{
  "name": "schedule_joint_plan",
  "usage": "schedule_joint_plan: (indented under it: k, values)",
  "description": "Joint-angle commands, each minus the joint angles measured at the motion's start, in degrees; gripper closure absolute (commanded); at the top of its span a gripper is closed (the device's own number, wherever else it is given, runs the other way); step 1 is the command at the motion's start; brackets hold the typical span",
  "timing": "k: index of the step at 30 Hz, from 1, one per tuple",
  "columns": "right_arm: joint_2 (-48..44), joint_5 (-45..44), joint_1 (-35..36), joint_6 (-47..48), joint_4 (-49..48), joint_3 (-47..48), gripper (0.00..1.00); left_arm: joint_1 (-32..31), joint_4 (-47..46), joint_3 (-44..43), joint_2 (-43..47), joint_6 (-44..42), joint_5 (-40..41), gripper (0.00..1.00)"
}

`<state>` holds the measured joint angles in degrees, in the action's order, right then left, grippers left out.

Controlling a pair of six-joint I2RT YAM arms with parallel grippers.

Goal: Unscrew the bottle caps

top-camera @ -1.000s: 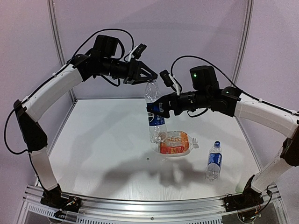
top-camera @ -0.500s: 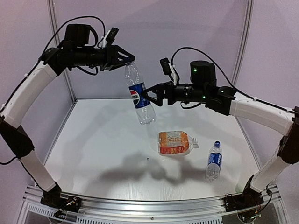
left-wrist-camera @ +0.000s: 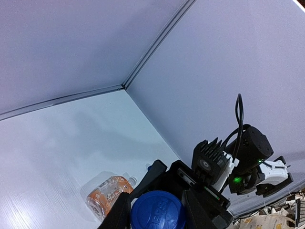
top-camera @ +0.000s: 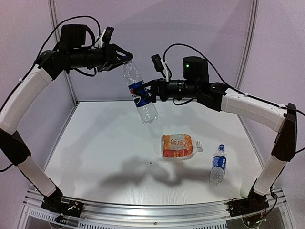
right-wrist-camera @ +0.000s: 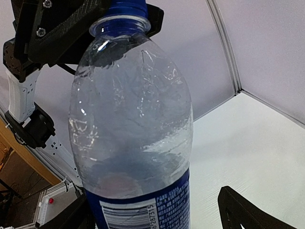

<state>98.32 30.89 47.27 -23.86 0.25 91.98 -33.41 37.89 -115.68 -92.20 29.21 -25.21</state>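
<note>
A slim clear bottle with a blue label (top-camera: 140,95) hangs tilted high above the table, neck up. My left gripper (top-camera: 125,59) is shut on its blue cap (left-wrist-camera: 158,210), which fills the space between the fingers in the left wrist view. My right gripper (top-camera: 144,94) sits around the label with its jaws open; in the right wrist view a gap shows between the bottle (right-wrist-camera: 133,119) and the right finger (right-wrist-camera: 238,210). The cap (right-wrist-camera: 125,5) shows at the top of that view.
A squat orange-labelled bottle (top-camera: 178,146) lies on the table, its whitish cap (top-camera: 199,148) pointing right. Another slim blue-labelled bottle (top-camera: 218,164) with a blue cap (top-camera: 221,147) lies nearer the right front. Walls and frame posts stand close behind.
The bottle has gone from beside the orange bottle up and to the left, now tilted. Both arms moved left with it, and the right jaws have loosened from the label.
</note>
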Motion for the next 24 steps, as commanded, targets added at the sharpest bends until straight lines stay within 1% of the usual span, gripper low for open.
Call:
schedule_joint_plan:
  k: [1, 6, 13, 14, 15, 16, 17, 18, 19, 20, 21, 22, 24]
  values:
    - [1.46, 2.43, 0.37, -0.15, -0.07, 1.83, 0.13, -1.32, -1.84, 0.98, 1.71, 1.55, 2.75, 1.00]
    - [2.99, 3.84, 0.37, -0.30, 0.23, 3.54, 0.20, -1.83, -2.14, 1.66, 2.28, 1.95, 4.23, 1.00]
    - [3.28, 4.24, 0.37, -0.26, 0.76, 3.93, 0.40, -1.68, -2.47, 3.83, 3.70, 2.16, 6.55, 1.00]
    - [3.28, 4.40, 0.42, -0.15, 1.04, 3.91, 0.43, -1.62, -2.59, 4.22, 3.96, 2.10, 6.83, 0.97]
    - [3.25, 4.50, 0.42, -0.14, 1.26, 3.85, 0.45, -1.47, -2.82, 4.68, 4.52, 1.97, 6.88, 0.90]
    - [3.08, 4.63, 0.38, -0.06, 1.38, 3.78, 0.47, -1.30, -3.08, 5.11, 4.87, 1.75, 6.46, 0.74]
    - [3.02, 4.76, 0.38, -0.05, 1.52, 3.73, 0.49, -1.04, -3.32, 5.23, 5.21, 1.10, 5.56, 0.46]
    - [2.82, 4.83, 0.37, 0.14, 1.79, 3.73, 0.50, -0.90, -3.21, 5.02, 5.63, -0.03, 4.96, 0.26]
    - [2.62, 4.98, 0.37, 0.19, 1.97, 3.79, 0.50, -0.75, -2.14, 4.68, 5.85, -2.39, 4.76, 0.16]
    - [2.44, 5.15, 0.38, 0.28, 2.23, 3.88, 0.50, -0.28, -1.41, 4.45, 6.10, -4.03, 4.41, 0.10]
    - [2.14, 5.33, 0.38, 0.42, 2.51, 4.04, 0.51, 0.50, -1.11, 4.41, 6.28, -5.00, 3.15, 0.09]
    - [1.87, 5.63, 0.42, 0.54, 2.77, 4.23, 0.51, 1.80, -1.16, 4.40, 6.36, -5.22, -0.74, 0.10]
    - [1.39, 6.51, 0.42, 0.73, 3.34, 4.50, 0.52, 4.48, -2.25, 3.80, 5.89, -4.62, -8.42, 0.20]
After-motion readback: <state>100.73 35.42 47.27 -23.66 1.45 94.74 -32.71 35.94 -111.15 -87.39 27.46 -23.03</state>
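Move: The left fingers already hold the blue cap on the raised, tilted Pepsi bottle. The bottle's middle sits between the right hand's wide fingers, about 2 cm to its left and level with it, the cap some 9 cm higher, 4 cm farther out and 5 cm left of that hand. Far below on the table, from the right hand, lies the orange-label bottle, about 18 cm right, 1 cm back and 35 cm down. Left fingers open off the blue cap, backing about 2 cm left, while the right's close around the bottle. ##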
